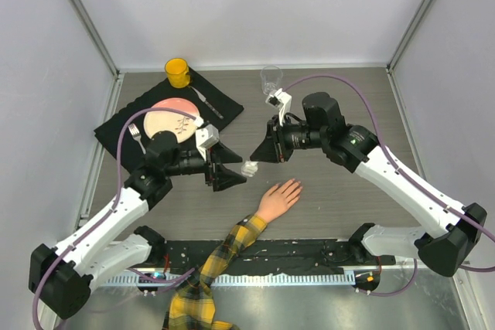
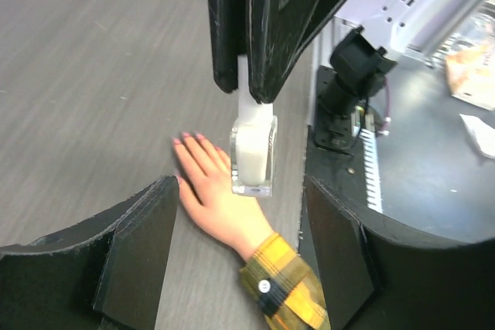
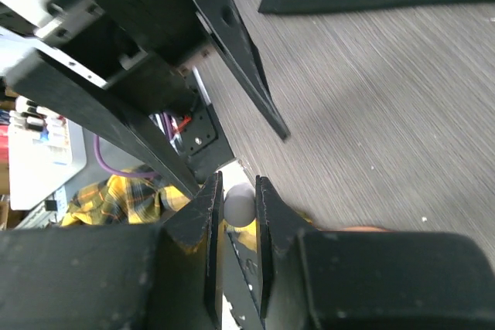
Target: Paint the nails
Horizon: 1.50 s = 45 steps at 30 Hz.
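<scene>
The peach mannequin hand (image 1: 278, 199) lies palm down on the table, its arm in a yellow-black plaid sleeve (image 1: 220, 249). Its nails (image 2: 186, 137) look pink at the fingertips. A small clear bottle (image 2: 254, 156) hangs well above the table. My right gripper (image 3: 239, 191) is shut on the bottle's white cap (image 3: 239, 205). My left gripper (image 2: 238, 188) stands open, its fingers (image 2: 139, 253) wide and clear of the bottle's base. In the top view both grippers meet at the bottle (image 1: 249, 168), left of the fingertips.
At the back left a black mat (image 1: 124, 133) carries a pink plate (image 1: 172, 117), a fork and a knife, with a yellow cup (image 1: 177, 73) at its corner. A clear glass (image 1: 271, 79) stands at the back. A black rail (image 1: 309, 256) runs along the near edge.
</scene>
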{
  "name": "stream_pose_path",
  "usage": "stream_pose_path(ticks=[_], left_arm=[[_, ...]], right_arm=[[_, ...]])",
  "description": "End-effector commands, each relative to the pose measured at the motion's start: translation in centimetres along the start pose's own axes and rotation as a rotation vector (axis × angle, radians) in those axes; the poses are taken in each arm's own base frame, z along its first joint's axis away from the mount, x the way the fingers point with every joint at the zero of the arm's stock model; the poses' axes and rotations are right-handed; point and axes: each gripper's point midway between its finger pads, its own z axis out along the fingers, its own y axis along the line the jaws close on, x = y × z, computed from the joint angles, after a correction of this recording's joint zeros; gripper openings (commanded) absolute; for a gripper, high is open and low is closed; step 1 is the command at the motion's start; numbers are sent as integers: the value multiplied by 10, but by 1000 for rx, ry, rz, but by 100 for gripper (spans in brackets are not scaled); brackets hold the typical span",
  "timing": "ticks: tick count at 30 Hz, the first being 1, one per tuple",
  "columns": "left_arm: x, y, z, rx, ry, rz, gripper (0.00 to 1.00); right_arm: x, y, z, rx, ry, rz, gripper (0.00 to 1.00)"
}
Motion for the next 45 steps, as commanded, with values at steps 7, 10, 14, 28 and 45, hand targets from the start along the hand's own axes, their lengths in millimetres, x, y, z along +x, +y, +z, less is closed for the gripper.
stream_pose_path(ticks=[7,10,14,28,45], left_arm=[[-9,-14,6,116,-14,-15,62],[-9,-15,6,124,-13,-17,55],[-9,-13,8,122,-3,-29,50],[-6,-14,10,147,29,-54,37],[-6,-21,11,202,49,-85,30]], right_arm=[[-29,24,-5,-90,-120,-41,1],[-28,22,-4,-83,-120,-44,1],[-24,23,-2,-71,-97,-58,1],[-19,20,10,44,-45,-140,1],[-25,23,14,59,-63,-162,1]])
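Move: Just beyond the left hand's open fingertips is the nail polish bottle, about 3 cm to that hand's right, 1 cm back and 1 cm lower. The right hand already holds it by the cap, with the bottle's middle some 3 cm to the right hand's left, 1 cm ahead and 1 cm below. From the left hand, the model hand lies on the table roughly 11 cm right, 1 cm back and 17 cm down; its sleeve cuff is 3 cm right, 9 cm back and equally low. Closing around the glass body, the left fingers shrink their gap by more than half while that hand eases right, back and down about 1 cm each way, turning some 10 degrees clockwise. Keeping its pinch on the cap, the right hand brings the bottle about 2 cm left and slightly back in between them, rising 1 cm first and sinking again. By then the left fingers flank the glass and seem to pinch it. ##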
